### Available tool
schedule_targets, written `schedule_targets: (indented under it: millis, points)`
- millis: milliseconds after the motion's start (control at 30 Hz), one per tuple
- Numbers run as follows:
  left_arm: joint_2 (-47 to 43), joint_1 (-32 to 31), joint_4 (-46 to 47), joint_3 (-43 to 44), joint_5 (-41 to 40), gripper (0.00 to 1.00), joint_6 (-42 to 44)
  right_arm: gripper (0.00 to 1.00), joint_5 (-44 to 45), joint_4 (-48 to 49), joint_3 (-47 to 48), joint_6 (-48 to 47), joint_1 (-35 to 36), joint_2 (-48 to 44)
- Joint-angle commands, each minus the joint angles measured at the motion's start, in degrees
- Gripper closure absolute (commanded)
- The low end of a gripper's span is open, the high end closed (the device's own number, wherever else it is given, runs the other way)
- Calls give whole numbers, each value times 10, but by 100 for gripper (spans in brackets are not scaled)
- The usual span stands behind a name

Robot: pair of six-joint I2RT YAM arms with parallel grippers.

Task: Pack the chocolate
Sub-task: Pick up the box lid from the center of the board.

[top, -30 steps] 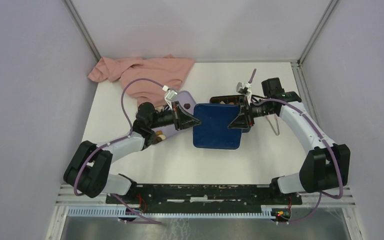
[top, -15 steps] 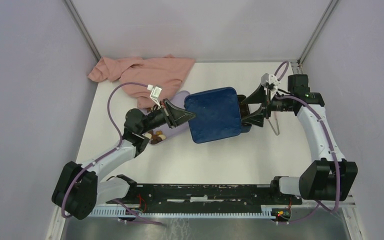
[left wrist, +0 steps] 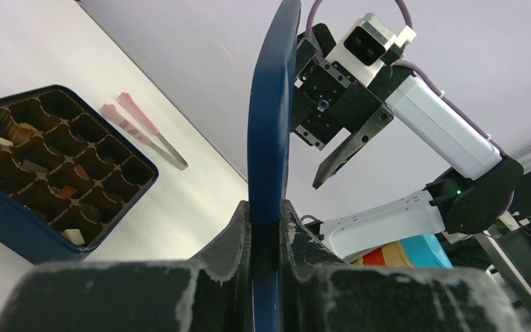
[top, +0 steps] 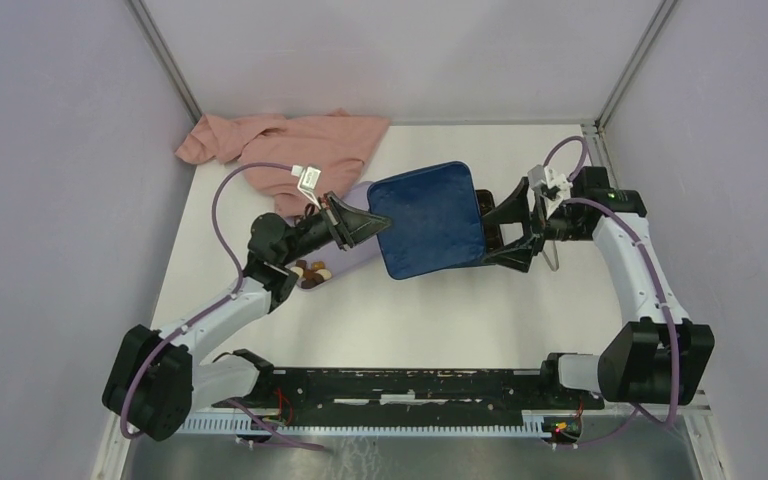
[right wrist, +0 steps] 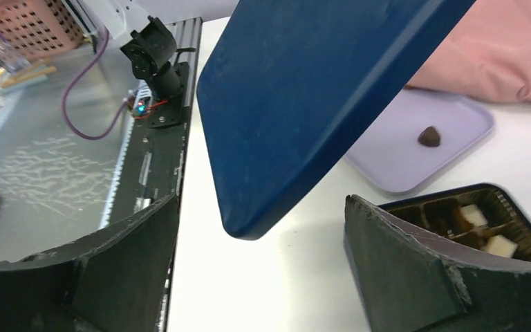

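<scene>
My left gripper (top: 382, 224) (left wrist: 266, 207) is shut on the edge of the dark blue lid (top: 428, 220) (left wrist: 269, 104) and holds it tilted above the table. The dark blue box (left wrist: 41, 221) with its brown grid insert sits under and right of the lid. Cream and brown chocolate pieces (right wrist: 473, 216) lie in some of its cells. My right gripper (top: 501, 235) (right wrist: 261, 204) stands open beside the box with nothing between its fingers. More chocolate (top: 311, 270) lies on the lilac tray (top: 345, 262) under my left arm. Several brown and cream pieces show on that tray (right wrist: 401, 166).
A pink cloth (top: 290, 145) is bunched at the back left of the table. Metal tongs with pink tips (top: 552, 255) (left wrist: 145, 128) lie right of the box. Grey walls close in the table on three sides.
My right gripper opened, let go of the lid and drew back to the right. My left gripper lifted the lid.
</scene>
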Motion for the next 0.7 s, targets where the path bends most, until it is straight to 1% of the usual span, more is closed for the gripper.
schedule_targets:
  millis: [0, 33, 67, 200, 267, 333, 367, 400, 433, 500, 567, 633, 667]
  points:
    - [26, -16, 49, 39, -3, 98, -26, 6, -18, -6, 34, 56, 5, 33]
    - [32, -21, 48, 43, -5, 98, -22, 6, -15, -20, 48, 44, 5, 41]
    - [37, -27, 45, 48, -6, 98, -18, 2, -5, -35, 71, 40, 5, 53]
    - [43, -34, 26, 56, -11, 98, -1, 2, 68, -31, 161, 99, 3, 84]
    - [40, -34, 7, 58, -17, 98, 13, 2, 100, -1, 177, 140, -2, 83]
    - [41, -35, -5, 59, -22, 98, 21, 2, 155, 111, 151, 245, -2, 55]
    - [42, -35, -7, 60, -24, 98, 22, 2, 194, 198, 121, 316, -3, 28]
    - [45, -34, -7, 61, -25, 98, 22, 2, 238, 267, 91, 360, -2, 0]
    - [48, -34, -7, 63, -26, 98, 22, 2, 270, 340, 58, 388, -2, -34]
    - [54, -34, -6, 68, -28, 98, 21, 2, 296, 426, 14, 420, -2, -90]
    - [58, -35, -2, 72, -27, 98, 19, 2, 283, 492, -16, 480, -2, -127]
    - [62, -34, 3, 76, -23, 98, 18, 2, 232, 507, -16, 531, -2, -126]
    - [64, -35, 6, 79, -20, 98, 16, 2, 208, 537, -32, 574, -2, -125]
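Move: The blue lid is already held by its left edge in the left gripper; its middle is about 8 cm right and 1 cm ahead of that hand, nearly level. From the wide-open right gripper the lid's middle is roughly 12 cm left and 3 cm ahead. The chocolate box sits some 22 cm below the right hand, about 2 cm left and 4 cm ahead; the tongs lie some 18 cm right of that hand, 2 cm ahead, on the table. Keep the left gripper shut on the lid's left edge and carry the lid about 2.5 cm right, easing slightly forward, over the box. Meanwhile send the open right gripper some 6 cm forward along the lid's right edge towards its far corner, then about 3 cm right, finishing a little higher, with the wrist turning some 20 degrees clockwise; leave its fingers wide open. ##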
